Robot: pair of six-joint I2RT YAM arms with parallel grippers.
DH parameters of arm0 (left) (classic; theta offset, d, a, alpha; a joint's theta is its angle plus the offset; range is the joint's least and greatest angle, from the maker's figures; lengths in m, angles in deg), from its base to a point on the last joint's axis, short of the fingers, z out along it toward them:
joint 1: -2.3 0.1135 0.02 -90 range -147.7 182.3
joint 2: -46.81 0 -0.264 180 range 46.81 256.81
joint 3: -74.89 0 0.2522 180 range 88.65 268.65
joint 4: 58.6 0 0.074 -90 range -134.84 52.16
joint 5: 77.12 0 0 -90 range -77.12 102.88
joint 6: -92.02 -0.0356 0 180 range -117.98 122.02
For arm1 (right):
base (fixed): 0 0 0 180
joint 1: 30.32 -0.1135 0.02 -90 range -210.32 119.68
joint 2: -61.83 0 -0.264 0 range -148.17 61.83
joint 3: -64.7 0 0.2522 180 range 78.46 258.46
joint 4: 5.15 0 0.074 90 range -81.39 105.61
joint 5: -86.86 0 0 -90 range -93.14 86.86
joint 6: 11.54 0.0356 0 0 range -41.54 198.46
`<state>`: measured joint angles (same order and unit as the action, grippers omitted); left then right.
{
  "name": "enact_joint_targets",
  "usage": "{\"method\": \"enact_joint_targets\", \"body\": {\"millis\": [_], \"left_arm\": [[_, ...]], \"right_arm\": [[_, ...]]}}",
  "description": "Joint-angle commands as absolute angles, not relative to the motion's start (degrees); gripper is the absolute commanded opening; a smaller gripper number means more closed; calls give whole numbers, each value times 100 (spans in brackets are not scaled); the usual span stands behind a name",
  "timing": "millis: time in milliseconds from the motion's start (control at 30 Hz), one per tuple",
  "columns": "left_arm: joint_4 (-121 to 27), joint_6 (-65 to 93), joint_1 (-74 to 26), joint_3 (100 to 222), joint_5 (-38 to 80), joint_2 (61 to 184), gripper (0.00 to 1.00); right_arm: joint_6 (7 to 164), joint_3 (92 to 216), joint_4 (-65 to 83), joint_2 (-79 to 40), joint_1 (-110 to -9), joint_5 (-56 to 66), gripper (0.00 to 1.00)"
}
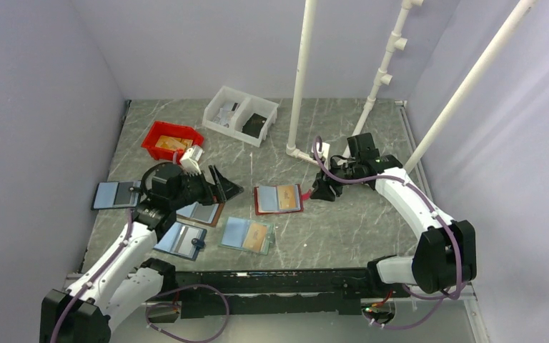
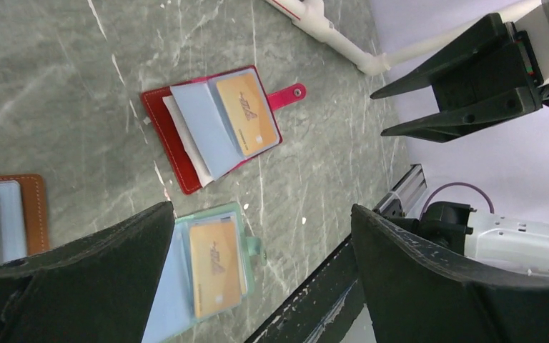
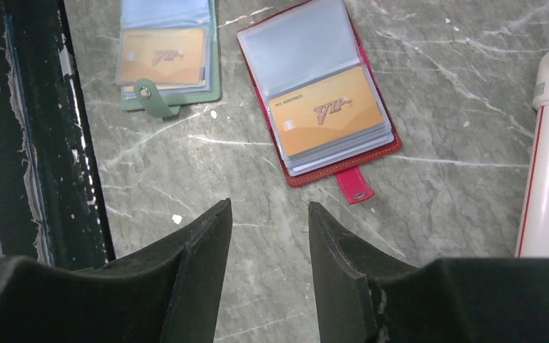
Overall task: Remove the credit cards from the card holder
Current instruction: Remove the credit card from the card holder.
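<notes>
The red card holder (image 1: 278, 199) lies open on the table between the arms, with a pale blue-grey sleeve page and a tan-orange credit card (image 1: 287, 198) inside and a pink-red tab at its right. It also shows in the left wrist view (image 2: 186, 153) and the right wrist view (image 3: 372, 153), where the orange card (image 3: 325, 111) reads VIP. My left gripper (image 1: 223, 184) is open and empty, to the holder's left. My right gripper (image 1: 322, 191) is open and empty, just right of the tab (image 3: 352, 187).
A light teal holder (image 1: 247, 234) with an orange card lies in front. A brown holder (image 1: 200, 213) and two blue-grey holders (image 1: 181, 239) (image 1: 116, 194) lie at the left. A red bin (image 1: 171, 141) and a white bin (image 1: 240, 115) stand behind. White pipes (image 1: 302, 78) stand at the back right.
</notes>
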<state>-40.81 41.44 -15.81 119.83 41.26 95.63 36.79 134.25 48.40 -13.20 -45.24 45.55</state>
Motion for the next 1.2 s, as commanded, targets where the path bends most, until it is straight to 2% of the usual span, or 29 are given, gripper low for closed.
{"method": "enact_joint_targets", "body": {"millis": [0, 467, 867, 1167], "left_arm": [[-4622, 4493, -1798, 11894, 3877, 9603, 98], [-6056, 4925, -2625, 11629, 3317, 10486, 99], [-5779, 4370, -3512, 12282, 2684, 11426, 99], [-6273, 4708, -3938, 12395, 2300, 12321, 97]], "right_arm": [[4083, 13261, 4180, -1358, -4517, 4762, 46], [4520, 13146, 3798, -1559, -4576, 4680, 46], [4973, 13185, 3553, -1868, -4923, 4315, 45], [5665, 13132, 3052, -2064, -5036, 3968, 44]]}}
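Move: The open red card holder lies about 13 cm to the left hand's right, 5 cm farther out and some 12 cm below it; its orange credit card is about 16 cm to that hand's right, equally far out. The green card holder is 7 cm nearer the base and 4 cm to its right, the brown one 12 cm to its left and 2 cm ahead. From the right hand the red holder lies about 11 cm left, 5 cm ahead, 9 cm below. Rightward and down: the left hand travels about 10 cm to its right while sinking some 6 cm, fingers staying wide open, and comes in close to the left half of the red card holder. The right hand eases about 3 cm down and as much left towards the holder's strap side, rolling slightly, its fingers still half open. ##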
